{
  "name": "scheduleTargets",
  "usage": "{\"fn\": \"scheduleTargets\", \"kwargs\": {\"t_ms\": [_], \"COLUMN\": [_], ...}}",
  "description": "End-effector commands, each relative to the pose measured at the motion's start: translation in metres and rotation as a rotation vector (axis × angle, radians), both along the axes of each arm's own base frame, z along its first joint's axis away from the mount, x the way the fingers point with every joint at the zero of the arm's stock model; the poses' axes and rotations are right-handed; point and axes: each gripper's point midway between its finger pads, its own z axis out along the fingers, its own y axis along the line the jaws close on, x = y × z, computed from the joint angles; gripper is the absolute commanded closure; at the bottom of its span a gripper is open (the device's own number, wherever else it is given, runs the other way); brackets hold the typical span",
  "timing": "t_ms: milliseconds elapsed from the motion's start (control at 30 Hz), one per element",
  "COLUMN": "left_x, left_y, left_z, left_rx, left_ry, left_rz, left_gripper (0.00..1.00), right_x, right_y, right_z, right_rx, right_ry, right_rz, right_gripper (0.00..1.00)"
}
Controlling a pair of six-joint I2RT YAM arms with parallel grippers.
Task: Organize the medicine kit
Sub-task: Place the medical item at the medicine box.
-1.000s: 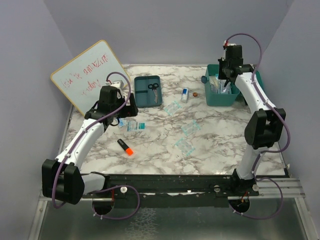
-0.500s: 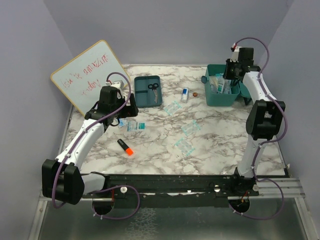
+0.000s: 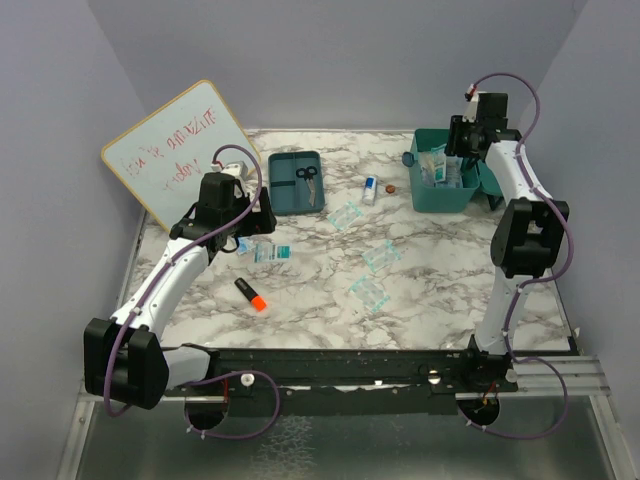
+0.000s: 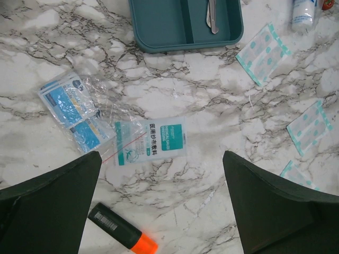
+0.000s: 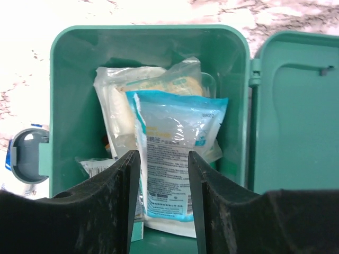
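The medicine kit (image 3: 445, 200) is a teal box at the back right with its lid (image 5: 296, 116) swung open to the right. Inside the kit (image 5: 58, 79) a blue-and-white pouch (image 5: 175, 137) stands upright in front of other clear packets. My right gripper (image 3: 462, 150) hangs over the box. In its wrist view the right gripper (image 5: 162, 156) is open, jaws apart on either side of the pouch, not pressing it. My left gripper (image 3: 245, 232) hovers open over the table's left side, and under this left gripper (image 4: 161, 154) lies a gauze packet (image 4: 151, 140).
A clear bag of blue packets (image 4: 71, 108) and a black-orange marker (image 4: 122, 230) lie near the left gripper. A flat teal tray (image 3: 295, 182) holds scissors (image 3: 308, 176). Plaster strips (image 4: 263, 53), a small bottle (image 3: 370, 189) and a leaning whiteboard (image 3: 175, 150) are around.
My right gripper has shifted back over the kit and its jaws have opened, leaving the pouch standing in the box. The left arm has not moved.
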Motion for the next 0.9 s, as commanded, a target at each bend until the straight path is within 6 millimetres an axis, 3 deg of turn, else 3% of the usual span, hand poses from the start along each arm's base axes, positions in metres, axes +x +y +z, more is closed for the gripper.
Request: {"fn": "scheduleTargets", "kwargs": {"t_ms": [0,100,300,533,700,867], "left_x": [0.004,0.005,0.004,0.005,0.004,0.004], "left_y": [0.010,0.014,0.015,0.015,0.015,0.013], "left_z": [-0.002,-0.003,-0.002,-0.001,-0.002,-0.003], "left_rx": [0.030,0.039,0.037,0.037,0.037,0.035], "left_ry": [-0.016,-0.014,-0.018,-0.020,-0.018,-0.017], "left_rz": [0.051,0.077,0.079,0.079,0.078,0.069], "left_gripper": [0.01,0.01,0.01,0.01,0.01,0.01], "right_x": [-0.013,-0.020,-0.031,-0.038,-0.034,-0.026], "right_y": [-0.015,-0.012,0.006,0.033,0.032,0.017], "right_z": [0.032,0.034,0.035,0.017,-0.002,-0.021], "right_rx": [-0.016,0.000,0.089,0.218,0.219,0.151], "right_ry": [-0.023,-0.024,-0.028,-0.016,0.015,0.038], "right_rz": [-0.108,-0.114,-0.070,0.012,0.004,-0.050], "right_gripper": [0.53,0.56,0.78,0.84,0.85,0.87]}}
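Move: The grey barcode packet lies in the medicine box about 4 cm back and 4 cm to the left of the right hand, some 5 cm below it. The blue packet is practically under that hand, 1 cm to its right and 3 cm down; the white bandage bag is 4 cm ahead and 5 cm left, 6 cm down. The open lid sits 11 cm right and 4 cm ahead. From the left hand the grey packet is roughly 42 cm right and 11 cm ahead. Back and up off the blue packet first, the right hand rises nearly 3 cm while drawing back. It then swings left and sinks by the same amount to just over the grey barcode packet, ending about 4 cm back and some 3 cm left. Its left side rolls up about 10 degrees and the half-open fingers close nearly shut; contact with the packet can't be made out. ##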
